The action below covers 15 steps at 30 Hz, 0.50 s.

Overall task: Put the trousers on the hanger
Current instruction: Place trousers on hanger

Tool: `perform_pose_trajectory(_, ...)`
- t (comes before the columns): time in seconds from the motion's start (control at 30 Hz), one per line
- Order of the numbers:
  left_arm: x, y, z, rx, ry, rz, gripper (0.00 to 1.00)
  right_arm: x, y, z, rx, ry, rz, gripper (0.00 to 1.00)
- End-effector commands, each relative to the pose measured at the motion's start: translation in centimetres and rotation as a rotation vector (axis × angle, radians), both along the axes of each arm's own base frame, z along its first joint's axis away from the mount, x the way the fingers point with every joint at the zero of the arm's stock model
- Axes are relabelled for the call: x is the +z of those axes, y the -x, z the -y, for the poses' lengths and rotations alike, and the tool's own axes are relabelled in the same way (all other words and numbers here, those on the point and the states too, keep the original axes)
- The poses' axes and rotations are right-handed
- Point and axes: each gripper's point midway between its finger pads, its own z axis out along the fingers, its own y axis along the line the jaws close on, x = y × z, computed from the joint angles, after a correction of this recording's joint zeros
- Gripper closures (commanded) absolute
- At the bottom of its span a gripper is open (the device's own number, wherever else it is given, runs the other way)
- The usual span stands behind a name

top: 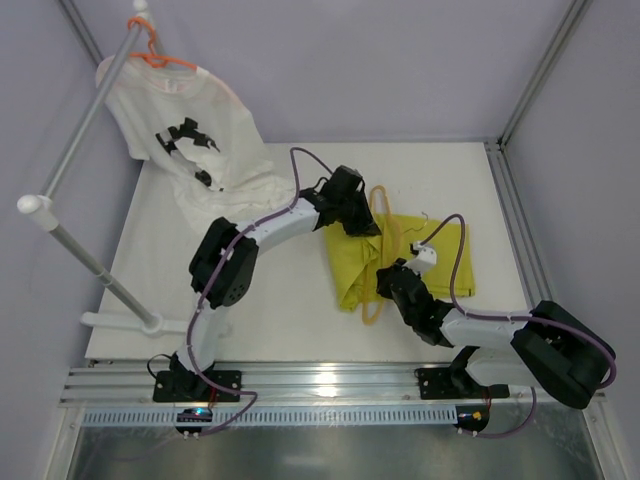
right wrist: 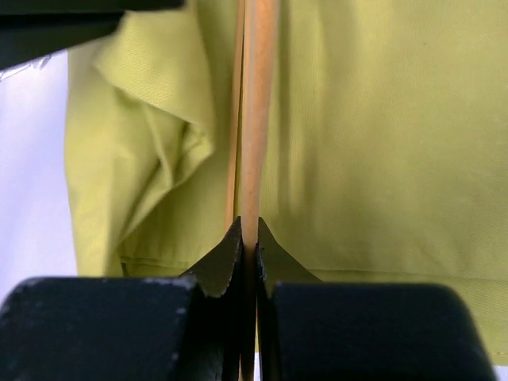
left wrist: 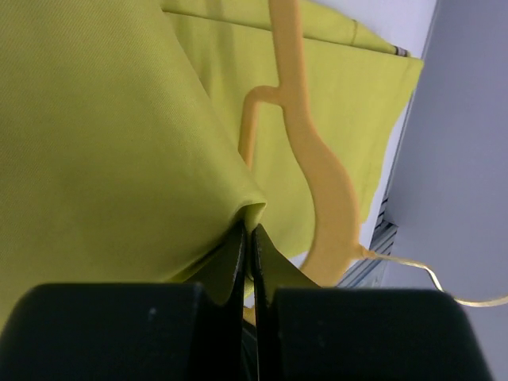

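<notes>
The yellow-green trousers lie folded on the white table, right of the middle. The thin yellow hanger lies across their left part, its ends sticking out at the far and near sides. My left gripper is at the trousers' far left corner, shut on a pinched fold of the cloth. In the left wrist view the hanger and its metal hook lie just right of the jaws. My right gripper is shut on the hanger's bar, with trousers beneath it.
A white T-shirt with black print hangs on an orange hanger from the clothes rail at the back left. The rail's stand reaches onto the table's left edge. Metal frame posts border the right side.
</notes>
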Motion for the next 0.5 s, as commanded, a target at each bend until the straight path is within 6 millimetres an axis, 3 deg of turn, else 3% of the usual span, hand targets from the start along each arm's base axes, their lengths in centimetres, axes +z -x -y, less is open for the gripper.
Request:
perform_pose_trajectory(0.0, 0.6, -0.1, 2.1, 0.006, 0.022, -0.015, 1.00, -2.8, 1.7, 0.3, 0.061, 0.076, -0.078, 0.96)
perform_pose_trajectory(0.1, 1.4, 0.6, 3.2, -0.025, 0.060, -0.009, 0.98, -2.7, 1.7, 0.2, 0.066, 0.081, -0.079, 0.96)
perform_pose_trajectory(0.13, 2.0, 0.6, 3.0, -0.025, 0.060, 0.000, 0.90, -2.6, 1.5, 0.2, 0.061, 0.079, -0.076, 0.96)
perform_pose_trajectory(0.23, 2.8, -0.6, 0.7, 0.011, 0.030, 0.007, 0.60, -2.6, 1.6, 0.1, 0.069, 0.075, -0.081, 0.96)
perform_pose_trajectory(0.37, 4.8, -2.7, -4.9, 0.091, -0.018, 0.021, 0.53, -2.9, 1.6, 0.0, 0.069, 0.076, -0.089, 0.96)
perform_pose_trajectory(0.47, 4.1, -2.5, -7.6, 0.094, -0.131, 0.044, 0.55, -3.0, 1.7, 0.1, 0.069, 0.081, -0.095, 0.96)
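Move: The left hand pinches the trousers' folded end above the hanger, whose middle lies about 6 cm back, 2 cm right and 7 cm below. The hanger's hook stands some 11 cm right of this hand and 3 cm ahead, about 6 cm below; the flat half of the trousers is 14 cm right, 6 cm back and 11 cm below. From the right hand, already gripping the hanger, its middle is about 4 cm straight ahead, level. Left hand sinks 3 cm at the hanger, opens, releasing the trousers, then withdraws some 7 cm left, up, forward. ##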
